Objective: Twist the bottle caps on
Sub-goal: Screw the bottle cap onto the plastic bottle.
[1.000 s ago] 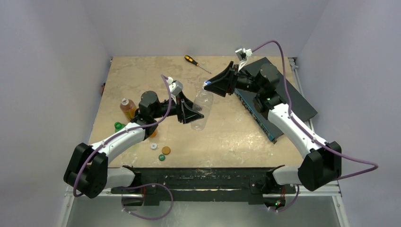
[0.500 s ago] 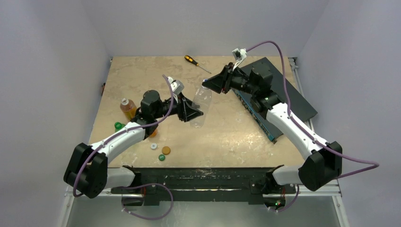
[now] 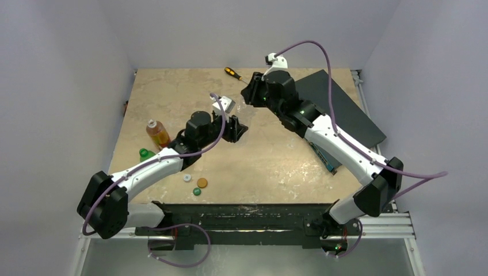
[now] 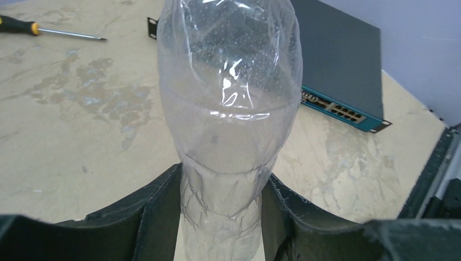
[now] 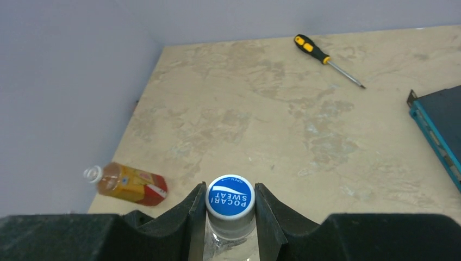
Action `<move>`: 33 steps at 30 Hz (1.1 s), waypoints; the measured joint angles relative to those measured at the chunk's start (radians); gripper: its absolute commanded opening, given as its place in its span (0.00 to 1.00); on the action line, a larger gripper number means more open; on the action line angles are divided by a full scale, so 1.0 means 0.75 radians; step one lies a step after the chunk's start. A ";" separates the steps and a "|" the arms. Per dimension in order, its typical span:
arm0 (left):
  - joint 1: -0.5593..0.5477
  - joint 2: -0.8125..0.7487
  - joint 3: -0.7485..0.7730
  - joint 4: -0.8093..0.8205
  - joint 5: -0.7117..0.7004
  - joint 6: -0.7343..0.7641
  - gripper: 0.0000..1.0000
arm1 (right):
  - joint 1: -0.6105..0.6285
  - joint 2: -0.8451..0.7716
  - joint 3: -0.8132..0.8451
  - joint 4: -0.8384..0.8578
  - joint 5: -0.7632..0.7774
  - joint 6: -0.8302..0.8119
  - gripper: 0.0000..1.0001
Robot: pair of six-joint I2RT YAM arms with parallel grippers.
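My left gripper is shut on the lower body of a clear bottle and holds it off the table; in the top view this gripper is at the table's middle. The bottle's neck carries a blue cap, and my right gripper is shut on that cap, one finger on each side. From above the right gripper is just behind the left one. An amber bottle and a green bottle are at the left. White, orange and green caps lie near the front.
A black-and-yellow screwdriver lies at the back of the table. A black network switch with a teal front lies at the right, under the right arm. The amber bottle lies close to the left wall.
The right jaws have closed on the blue cap, and the right arm has swung left and back. The left gripper has carried the clear bottle back.
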 measured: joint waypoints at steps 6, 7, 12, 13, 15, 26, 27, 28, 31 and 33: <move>-0.106 0.035 0.039 -0.071 -0.312 0.062 0.00 | 0.071 0.107 0.146 -0.157 0.232 0.023 0.52; -0.112 0.037 0.040 -0.079 -0.341 0.071 0.00 | 0.072 0.110 0.148 -0.161 0.235 0.031 0.66; -0.113 0.038 0.063 -0.070 -0.423 0.103 0.00 | 0.068 0.103 0.146 -0.230 0.183 0.034 0.99; -0.112 0.035 0.064 -0.072 -0.425 0.113 0.00 | 0.055 0.089 0.137 -0.225 0.135 0.025 0.99; -0.109 0.034 0.067 -0.073 -0.409 0.127 0.00 | 0.014 0.054 0.105 -0.199 0.052 0.016 0.99; 0.072 0.028 0.055 -0.125 0.188 0.123 0.00 | -0.375 -0.234 -0.261 0.242 -0.734 -0.057 0.99; 0.087 0.026 0.051 -0.123 0.251 0.114 0.00 | -0.388 -0.233 -0.286 0.293 -0.806 -0.053 0.99; 0.094 0.024 0.050 -0.119 0.299 0.107 0.00 | -0.397 -0.230 -0.308 0.336 -0.865 -0.046 0.99; 0.100 0.023 0.035 -0.062 0.477 0.061 0.00 | -0.410 -0.202 -0.377 0.499 -1.039 0.008 0.99; 0.099 0.023 0.025 -0.023 0.554 0.025 0.00 | -0.410 -0.178 -0.405 0.594 -1.111 0.049 0.99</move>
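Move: In the right fingers at about pad height sits the blue-and-white cap, on the mouth of the upright plastic bottle, whose middle hangs some 11 cm below the right hand and 4 cm nearer the base. The screwdriver lies roughly 22 cm ahead, 2 cm left and 32 cm lower; the dark box 9 cm ahead and 32 cm right. From the left hand gripping the bottle, the cap is about 5 cm ahead, 1 cm right and 12 cm up. Finishing a twist, the right hand turns the pinched cap a little clockwise while the left turns the bottle some 10 degrees counter-clockwise. The right then opens wide, lets go and swings about 5 cm right and up, then back left and towards the base, winding some 30 degrees counter-clockwise around the cap. The left, still gripping, turns the bottle about 30 degrees clockwise, drawing it back 6 cm. ##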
